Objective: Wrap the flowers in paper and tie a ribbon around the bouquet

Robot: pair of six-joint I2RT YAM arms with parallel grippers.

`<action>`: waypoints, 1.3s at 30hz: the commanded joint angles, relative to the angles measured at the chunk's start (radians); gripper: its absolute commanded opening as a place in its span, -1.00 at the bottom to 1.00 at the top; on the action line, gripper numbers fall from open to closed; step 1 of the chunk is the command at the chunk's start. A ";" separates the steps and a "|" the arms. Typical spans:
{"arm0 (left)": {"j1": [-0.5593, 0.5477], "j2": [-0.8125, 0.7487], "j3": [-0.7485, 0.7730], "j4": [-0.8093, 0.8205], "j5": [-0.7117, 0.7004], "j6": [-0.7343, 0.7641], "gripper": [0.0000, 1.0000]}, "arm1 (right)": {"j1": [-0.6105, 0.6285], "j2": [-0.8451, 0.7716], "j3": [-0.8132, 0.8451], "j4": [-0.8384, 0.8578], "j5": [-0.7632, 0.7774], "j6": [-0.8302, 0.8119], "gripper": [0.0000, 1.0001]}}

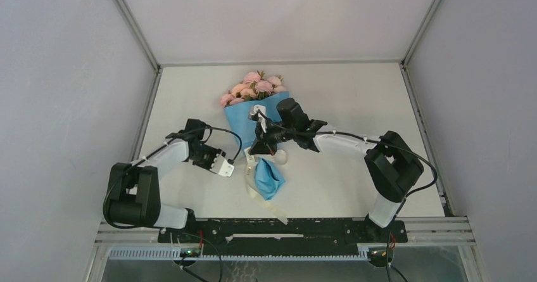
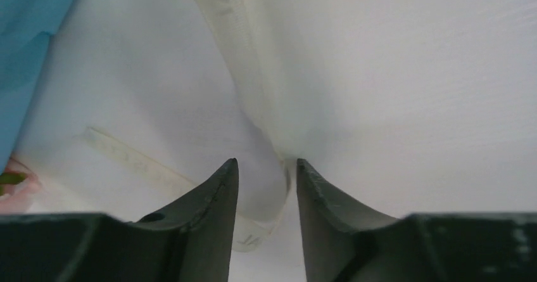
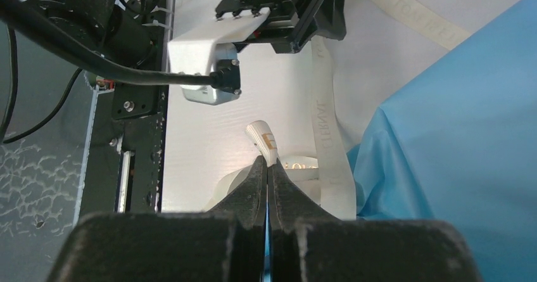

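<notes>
The bouquet lies on the table with the pink flowers (image 1: 254, 85) at its far, wide end. The light-blue paper (image 1: 251, 121) runs toward me as a cone and ends in a crumpled tail (image 1: 268, 178). My right gripper (image 1: 255, 150) hangs over the cone's narrow part, shut on an end of the cream ribbon (image 3: 266, 139), which pokes out past its tips (image 3: 267, 161). More ribbon (image 3: 329, 142) lies beside the paper (image 3: 456, 136). My left gripper (image 1: 227, 168) is just left of the cone. Its jaws (image 2: 266, 163) stand apart with a ribbon loop (image 2: 244, 73) in the gap.
A loose ribbon tail (image 1: 269, 207) trails toward the black rail (image 1: 285, 228) at the near edge. Metal frame bars (image 1: 147, 108) and white walls close in the table on three sides. The left arm's wrist and white camera mount (image 3: 209, 47) sit close ahead of the right gripper.
</notes>
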 commanded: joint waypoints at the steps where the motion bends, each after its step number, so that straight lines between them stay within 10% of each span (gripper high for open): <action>1: 0.004 0.014 -0.045 0.135 -0.046 0.027 -0.35 | -0.002 0.004 0.009 0.041 0.000 0.032 -1.00; 5: 0.004 -0.027 -0.128 0.164 -0.092 0.098 -0.98 | -0.010 0.005 0.010 0.076 0.011 0.087 -1.00; 9: -0.010 -0.148 -0.121 0.137 -0.058 0.053 -1.00 | -0.017 0.005 0.009 0.106 0.058 0.151 -1.00; 15: -0.227 -0.297 0.207 -0.528 0.241 -0.248 -1.00 | -0.057 0.009 0.010 0.156 0.140 0.315 -1.00; 18: -0.412 -0.354 0.271 -0.604 0.396 -0.469 -1.00 | -0.073 0.010 0.010 0.172 0.172 0.386 -1.00; 25: -0.646 -0.401 0.314 -0.128 0.443 -1.081 -1.00 | -0.090 0.005 0.010 0.170 0.219 0.491 -1.00; 31: -0.741 -0.334 0.268 0.712 0.654 -1.875 -1.00 | -0.097 0.005 0.010 0.164 0.229 0.501 -1.00; 39: -0.889 -0.203 0.204 1.170 0.726 -2.056 -1.00 | -0.107 -0.015 0.010 0.133 0.217 0.475 -1.00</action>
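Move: A strand of ribbon lies right between the left hand's half-open fingers, barely 1 cm lower; the ribbon knot is about 17 cm to its right and level with it, the blue paper's foot some 22 cm right and 10 cm back, the flowers about 15 cm right and 27 cm ahead. The right hand still pinches a ribbon end, the knot roughly 9 cm beneath it; from it, the left hand's strand is about 18 cm left, 3 cm ahead and 12 cm lower. Shut the left gripper on the ribbon strand, then lift it and sweep it some 30 cm to the right, nearly as far up and about 20 cm back, over the paper's foot, swinging the fingers from pointing down to pointing right and back. Meanwhile keep the right pinch and ease that ribbon end about 7 cm forward over the paper, turning the hand clockwise. ##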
